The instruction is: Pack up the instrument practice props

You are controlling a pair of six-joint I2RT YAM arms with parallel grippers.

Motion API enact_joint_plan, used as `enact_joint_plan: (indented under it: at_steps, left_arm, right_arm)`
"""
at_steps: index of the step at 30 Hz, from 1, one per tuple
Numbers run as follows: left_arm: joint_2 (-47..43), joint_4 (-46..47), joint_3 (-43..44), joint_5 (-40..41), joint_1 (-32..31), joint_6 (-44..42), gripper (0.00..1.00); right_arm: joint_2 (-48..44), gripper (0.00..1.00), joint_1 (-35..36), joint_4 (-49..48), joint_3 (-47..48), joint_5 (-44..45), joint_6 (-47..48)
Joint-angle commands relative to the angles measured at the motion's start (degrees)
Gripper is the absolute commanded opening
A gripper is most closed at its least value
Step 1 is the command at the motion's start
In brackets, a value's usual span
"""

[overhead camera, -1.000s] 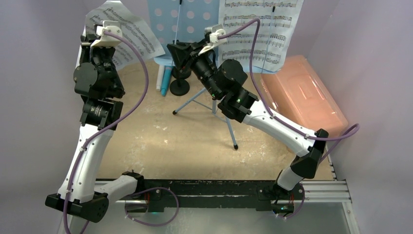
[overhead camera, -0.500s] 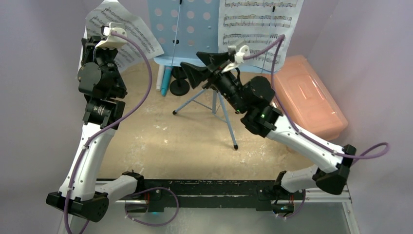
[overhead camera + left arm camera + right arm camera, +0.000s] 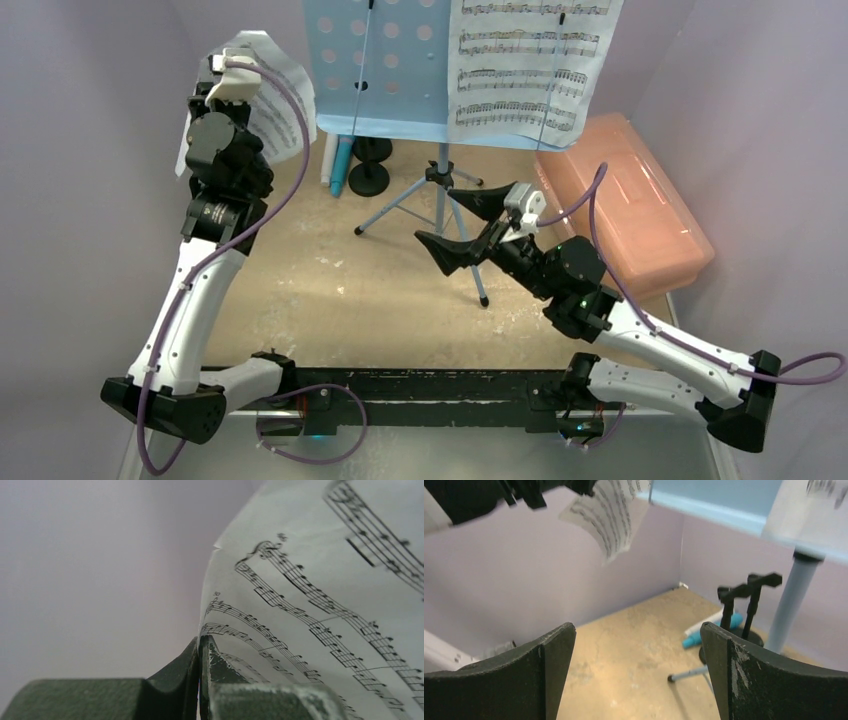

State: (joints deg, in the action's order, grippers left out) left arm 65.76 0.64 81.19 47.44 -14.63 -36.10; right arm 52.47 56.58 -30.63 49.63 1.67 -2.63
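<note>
A printed sheet-music page (image 3: 320, 595) curls up from my left gripper (image 3: 200, 647), which is shut on its edge; from above the page (image 3: 275, 95) hangs at the back left. A second page (image 3: 520, 70) rests on the light-blue perforated music rack (image 3: 385, 60), whose tripod legs (image 3: 400, 205) stand mid-table. White and blue toy microphones (image 3: 336, 165) lie by two black round-based mic holders (image 3: 368, 178). My right gripper (image 3: 436, 214) hovers open and empty in front of the tripod, and its wrist view shows the holders (image 3: 749, 605) and the blue microphone (image 3: 701, 635) ahead.
A pink translucent box (image 3: 625, 200) with its lid on sits at the right, close behind my right arm. Lilac walls enclose the table on the left, back and right. The rack's pole (image 3: 791, 605) stands just behind my right gripper's fingers (image 3: 754, 675).
My right gripper has pulled back from the rack toward the near right and opened wide. My left gripper has lowered the held page a little, and it now curls upright.
</note>
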Motion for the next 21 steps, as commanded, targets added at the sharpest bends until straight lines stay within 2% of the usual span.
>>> enact_joint_plan:
  at_steps: [1, 8, 11, 16, 21]
  left_arm:
    - [0.0, -8.0, -2.4, 3.1, 0.4, 12.0, 0.0]
    - [-1.1, -14.5, -11.7, 2.7, 2.5, 21.0, 0.0]
    - [-2.2, -16.1, -16.4, -0.6, 5.3, 24.4, 0.0]
    - [-0.9, -16.2, -21.9, -16.1, 15.4, 32.8, 0.0]
    - [10.2, -16.0, -19.2, -30.0, 22.3, 38.0, 0.0]
  right_arm:
    - [-5.2, 0.98, -0.1, -3.1, -6.9, -0.8, -1.9]
    - [-13.3, 0.98, -0.1, -7.9, -19.7, 5.1, -4.3]
    - [-16.0, 0.98, -0.1, -8.9, -22.4, 7.8, -4.6]
    - [-17.9, 0.98, -0.1, -9.5, -24.3, 9.9, -6.3]
    - [-17.9, 0.98, -0.1, -6.0, -23.6, 11.2, -8.4]
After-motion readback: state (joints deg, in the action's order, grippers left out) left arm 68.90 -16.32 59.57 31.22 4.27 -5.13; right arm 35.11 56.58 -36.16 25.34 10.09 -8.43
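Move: Some 15 cm ahead of the left hand, level with it sideways and nearly 50 cm below, is the bare table left of the microphones; the left hand already holds the music sheet by its edge. The white microphone lies about 22 cm ahead and 13 cm right, the blue microphone 20 cm ahead and 16 cm right. From the right hand that bare table is roughly 29 cm ahead and 39 cm left, with the music stand's pole 14 cm ahead. Lowering fast, the left hand drops about 25 cm towards the bare table, veering a little left late on, its shut fingers keeping their pinch on the sheet's edge while the wrist tips downward and rolls its left side down, some 30 degrees in all. The empty right hand, wide open, sinks about 10 cm and draws roughly 5 cm to the right, then eases off. ##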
